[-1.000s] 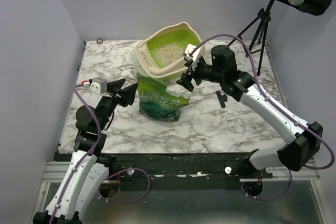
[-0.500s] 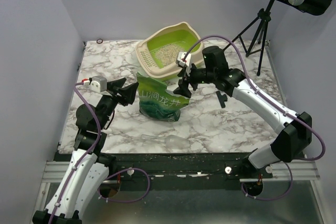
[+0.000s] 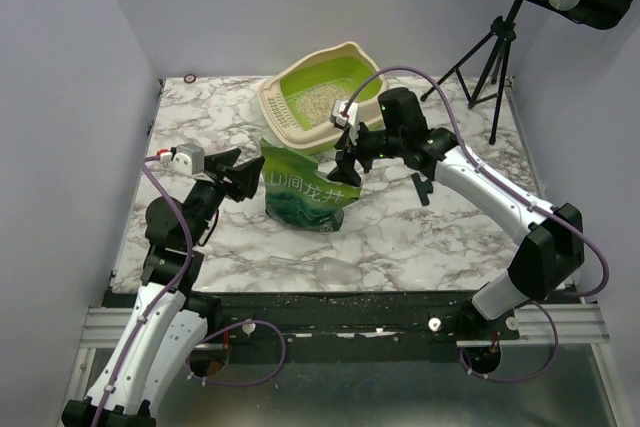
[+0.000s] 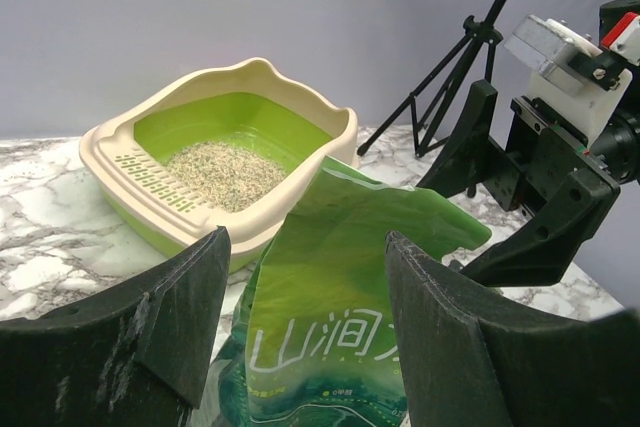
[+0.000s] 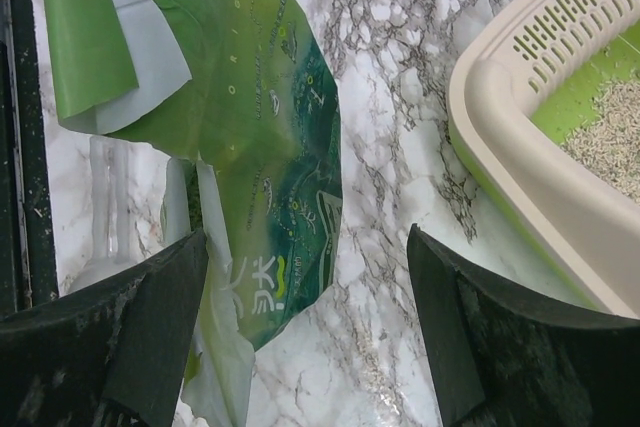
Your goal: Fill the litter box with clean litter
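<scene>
The litter box point(image 3: 272, 109), lime-green inside with a beige rim, sits at the back of the marble table. A thin patch of pale litter point(image 3: 315, 99) lies in it, also in the left wrist view as litter point(image 4: 225, 161) and at the right wrist view's edge as litter point(image 5: 612, 137). A green printed bag point(image 3: 300, 195) stands in front of the box. My left gripper point(image 3: 245, 179) is open just left of the bag, whose top point(image 4: 340, 277) shows between its fingers. My right gripper point(image 3: 350, 161) hangs open over the bag's right upper corner point(image 5: 270, 147), holding nothing.
A clear plastic scoop point(image 3: 335, 270) lies near the table's front edge, and shows in the right wrist view as a clear scoop point(image 5: 108, 209) past the bag. A small black part point(image 3: 422, 188) lies right of the bag. A black tripod point(image 3: 495, 57) stands on the table at its back right corner.
My right arm has swung left and its gripper has come down closer to the bag's top right corner. The left arm, bag and box have not moved.
</scene>
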`<state>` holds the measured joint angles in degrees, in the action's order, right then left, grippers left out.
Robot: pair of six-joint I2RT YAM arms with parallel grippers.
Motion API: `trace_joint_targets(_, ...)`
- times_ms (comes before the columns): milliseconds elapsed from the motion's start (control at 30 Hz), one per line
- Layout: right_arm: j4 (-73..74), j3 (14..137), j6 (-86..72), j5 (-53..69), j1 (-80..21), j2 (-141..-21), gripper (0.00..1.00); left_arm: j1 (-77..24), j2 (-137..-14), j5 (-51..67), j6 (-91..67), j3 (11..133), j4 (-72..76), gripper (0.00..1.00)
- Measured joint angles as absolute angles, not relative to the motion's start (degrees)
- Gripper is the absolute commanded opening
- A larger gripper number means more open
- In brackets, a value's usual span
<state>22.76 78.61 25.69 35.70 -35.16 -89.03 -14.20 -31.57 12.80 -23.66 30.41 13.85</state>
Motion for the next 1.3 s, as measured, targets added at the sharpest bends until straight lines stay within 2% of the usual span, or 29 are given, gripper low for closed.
trace_joint_targets(367, 26.1, 80.3, 28.4, 41.8, -35.3, -91.5, 0.86, -14.2, -32.2, 13.3, -23.7, 30.4, 13.8, 0.71)
trace_joint_targets(600, 30.6, 82.5, 30.9, 43.2, -37.3, -93.9, 0.78, -14.2, -32.5, 13.8, -23.9, 30.4, 13.8, 0.71)
trace_joint_targets(667, 31.4, 82.6, 31.2, 42.9, -38.1, -94.3, 0.72, -14.2, -32.5, 13.9, -23.9, 30.4, 13.8, 0.71)
trace_joint_targets(700, 31.7, 82.7, 31.2, 42.6, -38.6, -94.5, 0.63, -14.2, -32.5, 14.0, -23.9, 30.4, 13.8, 0.71)
trace_joint_targets(767, 31.9, 82.8, 31.0, 41.4, -39.4, -94.8, 0.35, -14.2, -32.5, 14.1, -24.0, 30.4, 13.8, 0.71)
trace_joint_targets(800, 31.9, 82.8, 31.3, 40.9, -39.6, -94.9, 0.26, -14.2, -32.5, 14.1, -24.0, 30.4, 13.9, 0.71)
trace_joint_targets(833, 32.1, 82.9, 30.5, 40.1, -39.8, -94.9, 0.18, -14.2, -32.5, 14.2, -24.1, 30.4, 13.9, 0.71)
trace_joint_targets(933, 32.3, 83.3, 29.6, 37.4, -40.1, -94.9, 0.03, -14.2, -32.5, 14.2, -24.1, 30.4, 13.9, 0.71)
trace_joint_targets(967, 32.3, 83.4, 29.3, 36.2, -40.1, -94.8, 0.0, -14.2, -32.6, 14.2, -24.3, 30.4, 13.9, 0.71)
trace_joint_targets(1300, 29.5, 83.4, 25.9, 17.4, -40.5, -92.2, 0.0, -14.2, -32.8, 15.4, -24.9, 30.5, 14.0, 0.71)
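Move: The right edge of the litter bag's open mouth lies about 4 cm back, 2 cm left and 3 cm below the right hand. The bag's middle is 4 cm back, 8 cm left and 10 cm down; the litter box 22 cm ahead, 3 cm left; the clear scoop 19 cm back, 6 cm left. From the left hand that edge is level ahead, some 15 cm right and 12 cm down. Right hand sinks about 5 cm back-left, pinches the bag's mouth edge, then draws it forward-right some 6 cm. ##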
